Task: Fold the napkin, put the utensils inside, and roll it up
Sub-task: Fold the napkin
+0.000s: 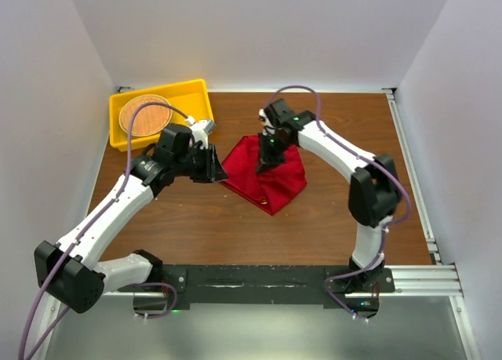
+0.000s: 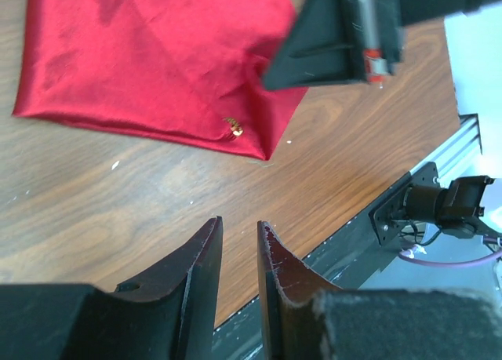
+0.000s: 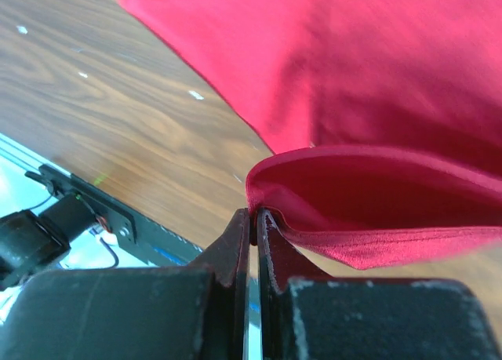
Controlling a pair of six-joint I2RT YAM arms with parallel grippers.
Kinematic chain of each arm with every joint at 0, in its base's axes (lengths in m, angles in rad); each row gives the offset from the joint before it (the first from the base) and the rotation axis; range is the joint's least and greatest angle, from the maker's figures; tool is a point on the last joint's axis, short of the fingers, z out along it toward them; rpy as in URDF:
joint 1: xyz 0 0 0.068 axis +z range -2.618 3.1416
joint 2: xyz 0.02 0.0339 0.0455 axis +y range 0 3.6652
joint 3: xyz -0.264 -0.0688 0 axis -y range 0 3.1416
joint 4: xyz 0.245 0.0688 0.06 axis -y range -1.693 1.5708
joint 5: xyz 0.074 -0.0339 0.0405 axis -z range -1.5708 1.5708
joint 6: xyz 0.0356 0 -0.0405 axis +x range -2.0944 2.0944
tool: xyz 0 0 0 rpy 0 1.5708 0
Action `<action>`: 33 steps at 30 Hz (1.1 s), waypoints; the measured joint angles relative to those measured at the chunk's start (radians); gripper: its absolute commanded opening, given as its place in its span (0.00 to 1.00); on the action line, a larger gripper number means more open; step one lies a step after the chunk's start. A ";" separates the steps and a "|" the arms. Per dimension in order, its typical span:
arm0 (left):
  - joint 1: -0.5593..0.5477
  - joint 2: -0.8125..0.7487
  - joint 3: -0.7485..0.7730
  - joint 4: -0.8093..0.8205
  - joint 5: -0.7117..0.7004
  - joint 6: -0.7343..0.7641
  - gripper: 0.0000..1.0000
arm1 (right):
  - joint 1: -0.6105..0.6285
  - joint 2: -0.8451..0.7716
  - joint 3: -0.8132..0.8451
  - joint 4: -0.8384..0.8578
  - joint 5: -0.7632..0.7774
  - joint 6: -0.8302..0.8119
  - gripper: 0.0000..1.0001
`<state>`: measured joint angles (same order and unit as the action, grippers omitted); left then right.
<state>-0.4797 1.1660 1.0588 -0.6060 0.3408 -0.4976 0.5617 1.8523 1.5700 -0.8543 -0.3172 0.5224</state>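
The red napkin [image 1: 271, 180] lies folded on the wooden table, mid-table. My right gripper [image 1: 267, 162] is shut on a napkin edge [image 3: 271, 207] and holds that fold lifted over the cloth [image 3: 353, 54]. My left gripper [image 1: 217, 170] hovers just left of the napkin, its jaws [image 2: 240, 228] a little apart and empty above bare wood. In the left wrist view the napkin [image 2: 149, 54] lies ahead, and a small gold bit [image 2: 234, 125], apparently the fork, pokes out near its corner. The rest of the fork is hidden.
A yellow tray [image 1: 198, 93] at the back left holds a round woven mat [image 1: 146, 114]. White walls close in the table. A black rail [image 1: 259, 278] with the arm bases runs along the near edge.
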 measured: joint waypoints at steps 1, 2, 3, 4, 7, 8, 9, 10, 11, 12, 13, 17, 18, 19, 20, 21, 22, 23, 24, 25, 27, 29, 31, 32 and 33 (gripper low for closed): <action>0.006 -0.002 0.000 -0.013 -0.003 0.000 0.29 | 0.021 0.050 0.061 -0.003 -0.004 -0.004 0.00; 0.011 -0.005 0.000 -0.021 -0.006 -0.001 0.29 | 0.033 0.081 0.096 0.001 -0.008 -0.008 0.00; 0.016 -0.009 0.002 -0.032 -0.009 -0.004 0.29 | 0.048 0.118 0.141 -0.003 -0.011 -0.010 0.00; 0.022 -0.014 0.007 -0.048 -0.013 -0.005 0.29 | 0.060 0.154 0.184 -0.006 -0.016 -0.011 0.00; 0.035 -0.027 0.031 -0.081 -0.026 -0.006 0.29 | 0.089 0.245 0.298 -0.010 -0.031 -0.017 0.00; 0.038 -0.031 0.039 -0.089 -0.031 -0.006 0.29 | 0.094 0.264 0.319 -0.009 -0.037 -0.019 0.00; 0.042 -0.035 0.046 -0.095 -0.034 -0.006 0.29 | 0.100 0.286 0.348 -0.014 -0.042 -0.019 0.00; 0.044 -0.039 0.050 -0.100 -0.035 -0.006 0.29 | 0.103 0.305 0.375 -0.016 -0.046 -0.019 0.00; 0.047 -0.042 0.052 -0.103 -0.037 -0.006 0.29 | 0.106 0.322 0.397 -0.015 -0.049 -0.020 0.00; 0.048 -0.045 0.052 -0.108 -0.039 -0.006 0.29 | 0.109 0.336 0.416 -0.015 -0.053 -0.019 0.00; 0.051 -0.047 0.052 -0.115 -0.039 -0.006 0.29 | 0.111 0.347 0.429 -0.015 -0.057 -0.019 0.00; 0.056 -0.047 0.052 -0.129 -0.042 -0.006 0.29 | 0.115 0.377 0.464 -0.013 -0.076 -0.019 0.00; 0.058 -0.047 0.052 -0.130 -0.042 -0.006 0.29 | 0.116 0.382 0.469 -0.013 -0.077 -0.018 0.00; 0.059 -0.047 0.052 -0.131 -0.042 -0.006 0.29 | 0.117 0.387 0.474 -0.012 -0.080 -0.018 0.00; 0.060 -0.047 0.052 -0.132 -0.042 -0.006 0.29 | 0.119 0.391 0.475 -0.009 -0.085 -0.018 0.00; 0.061 -0.046 0.052 -0.132 -0.042 -0.006 0.29 | 0.119 0.398 0.482 -0.010 -0.090 -0.018 0.00; 0.061 -0.046 0.052 -0.132 -0.042 -0.006 0.29 | 0.120 0.406 0.492 -0.008 -0.093 -0.017 0.00; 0.061 -0.045 0.052 -0.133 -0.042 -0.006 0.29 | 0.121 0.415 0.501 -0.005 -0.095 -0.017 0.00; 0.061 -0.045 0.052 -0.133 -0.042 -0.006 0.29 | 0.122 0.422 0.507 -0.003 -0.095 -0.016 0.00; 0.061 -0.045 0.052 -0.133 -0.042 -0.006 0.29 | 0.122 0.431 0.514 -0.002 -0.095 -0.015 0.00; 0.061 -0.044 0.052 -0.133 -0.042 -0.006 0.29 | 0.123 0.448 0.523 0.004 -0.095 -0.014 0.00; 0.061 -0.044 0.052 -0.134 -0.042 -0.005 0.29 | 0.124 0.465 0.526 0.009 -0.097 -0.013 0.00; 0.061 -0.044 0.052 -0.136 -0.042 -0.005 0.29 | 0.124 0.482 0.533 0.011 -0.098 -0.010 0.00; 0.061 -0.044 0.052 -0.137 -0.042 -0.005 0.29 | 0.124 0.491 0.536 0.011 -0.098 -0.008 0.00; 0.061 -0.044 0.052 -0.137 -0.042 -0.005 0.29 | 0.124 0.499 0.540 0.011 -0.098 -0.007 0.00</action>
<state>-0.4191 1.1217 1.1110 -0.7429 0.2989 -0.5026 0.6861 2.3508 2.1098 -0.8436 -0.4156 0.5152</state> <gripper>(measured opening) 0.289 0.026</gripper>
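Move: The right hand, some 12 cm above the table, already pinches a lifted corner of the napkin. The folded napkin's left corner, where this flap is headed, lies about 14 cm to its left, nearly level fore and aft and 12 cm lower. The gold utensil handle end is roughly 7 cm back and 1 cm left, the napkin's near corner about 11 cm back and 1 cm right. From the left hand the left corner is some 5 cm ahead, 2 cm right and 20 cm below. Leftward, with a smaller reach forward, the right arm sweeps the pinched corner some 12 cm across towards the folded napkin's left end, quick at first, then slowing and sinking about 4 cm at the finish; it turns about 10 degrees counter-clockwise and keeps its grip. The left hand, empty and partly open, shifts about 3 cm left beside it, then waits. ##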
